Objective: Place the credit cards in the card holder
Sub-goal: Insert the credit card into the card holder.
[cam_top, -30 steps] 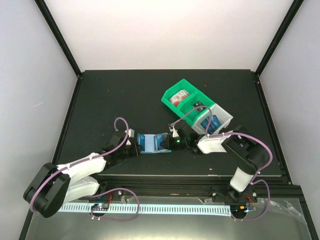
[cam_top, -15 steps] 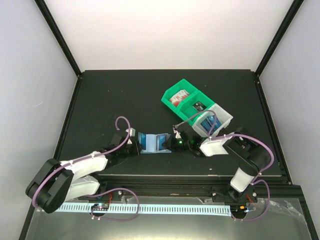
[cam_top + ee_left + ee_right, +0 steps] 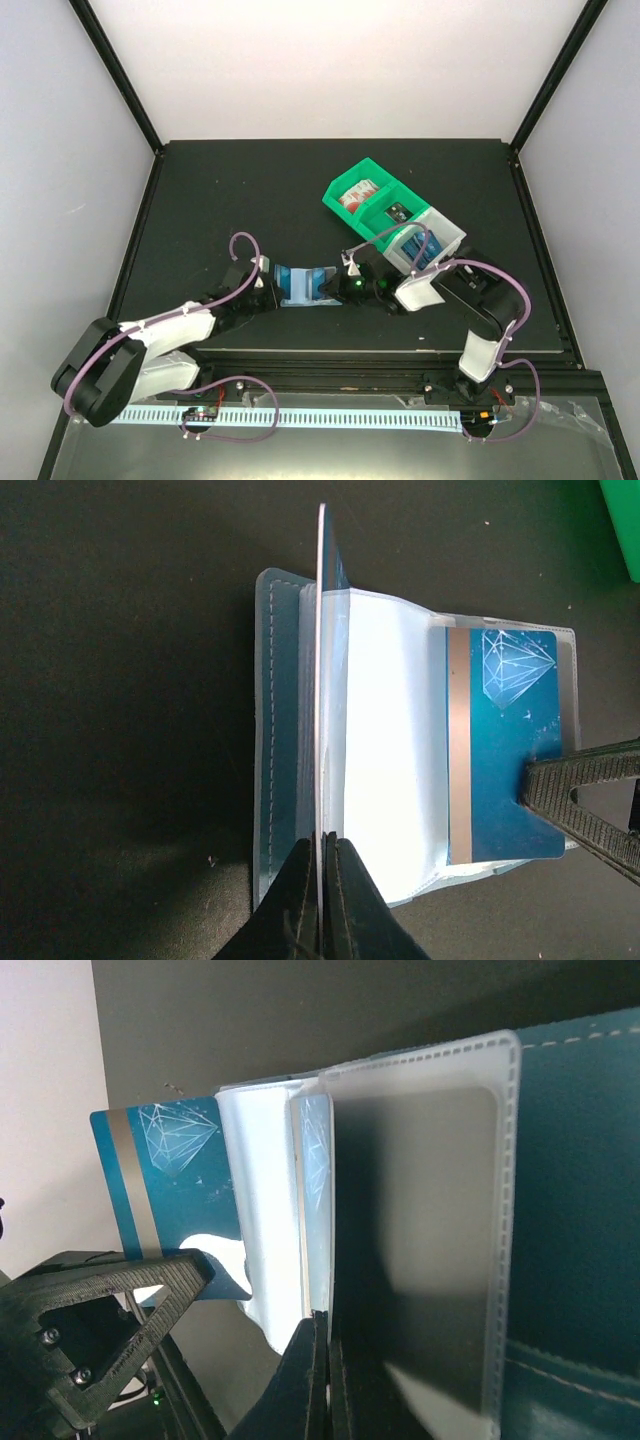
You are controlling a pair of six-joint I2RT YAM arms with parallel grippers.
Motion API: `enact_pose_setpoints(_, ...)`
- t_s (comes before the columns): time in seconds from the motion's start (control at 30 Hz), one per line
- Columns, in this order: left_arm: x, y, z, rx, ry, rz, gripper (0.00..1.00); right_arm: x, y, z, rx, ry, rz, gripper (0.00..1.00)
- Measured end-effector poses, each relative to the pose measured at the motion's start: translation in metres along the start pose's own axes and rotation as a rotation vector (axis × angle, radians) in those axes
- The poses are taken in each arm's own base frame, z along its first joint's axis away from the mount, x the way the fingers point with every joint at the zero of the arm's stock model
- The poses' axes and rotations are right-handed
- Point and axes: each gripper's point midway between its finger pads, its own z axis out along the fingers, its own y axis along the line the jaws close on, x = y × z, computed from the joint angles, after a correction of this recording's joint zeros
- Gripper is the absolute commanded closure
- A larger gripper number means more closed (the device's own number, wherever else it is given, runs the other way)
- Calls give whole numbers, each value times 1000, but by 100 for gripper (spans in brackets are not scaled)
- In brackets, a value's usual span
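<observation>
The card holder [image 3: 303, 284] lies open on the black table between my two grippers, its teal cover [image 3: 268, 730] flat and its pale sleeves [image 3: 390, 740] fanned up. My left gripper [image 3: 322, 842] is shut on a blue credit card [image 3: 322, 680] held on edge above the holder's left half. In the right wrist view that card [image 3: 160, 1190] shows its grey stripe and diamond print. My right gripper [image 3: 322, 1322] is shut on the edge of a second blue card [image 3: 510, 750]. A frosted sleeve [image 3: 410, 1240] stands beside its jaws.
A green bin [image 3: 365, 195] and a white bin [image 3: 430, 235] with small items stand behind the right arm. The table's front edge runs just below both grippers.
The right arm's elbow has dropped and its gripper has edged slightly left toward the holder. The left gripper, its card and the holder have stayed put.
</observation>
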Motion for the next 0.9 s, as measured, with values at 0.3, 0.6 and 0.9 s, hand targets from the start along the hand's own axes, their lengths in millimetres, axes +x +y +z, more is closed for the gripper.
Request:
enact_pose_setpoints(0.3,-2,-1,2,0,1,-5,98,2,6,11,-39,35,-4,97)
enact_pose_setpoints(0.6,-2,-2,2,1,0,-11,99,5,14,28,-48,56,-12,83)
enact_pose_setpoints(0.9,1,-6,-4,8,27,-2,99,1,27,-4,62,-36,-103,56)
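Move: The open pocket on the card holder's middle page is centred about 6 cm to the right hand's left, 1 cm ahead and just below. The right hand already has the blue card at its mouth. The holder's right cover pocket lies under the right hand, about 1 cm ahead; the green box is some 20 cm ahead and 12 cm right. From the left hand, the open pocket's middle is about 5 cm right, 3 cm ahead and slightly below. Slide the right gripper about 3 cm left, low over the holder, pushing the pinched blue card into the clear pocket. Then open the fingers to nearly half, let go of the card, and draw off up about 3 cm and 2 cm back to the right. Keep the left gripper shut on the upright leaf, almost still. ##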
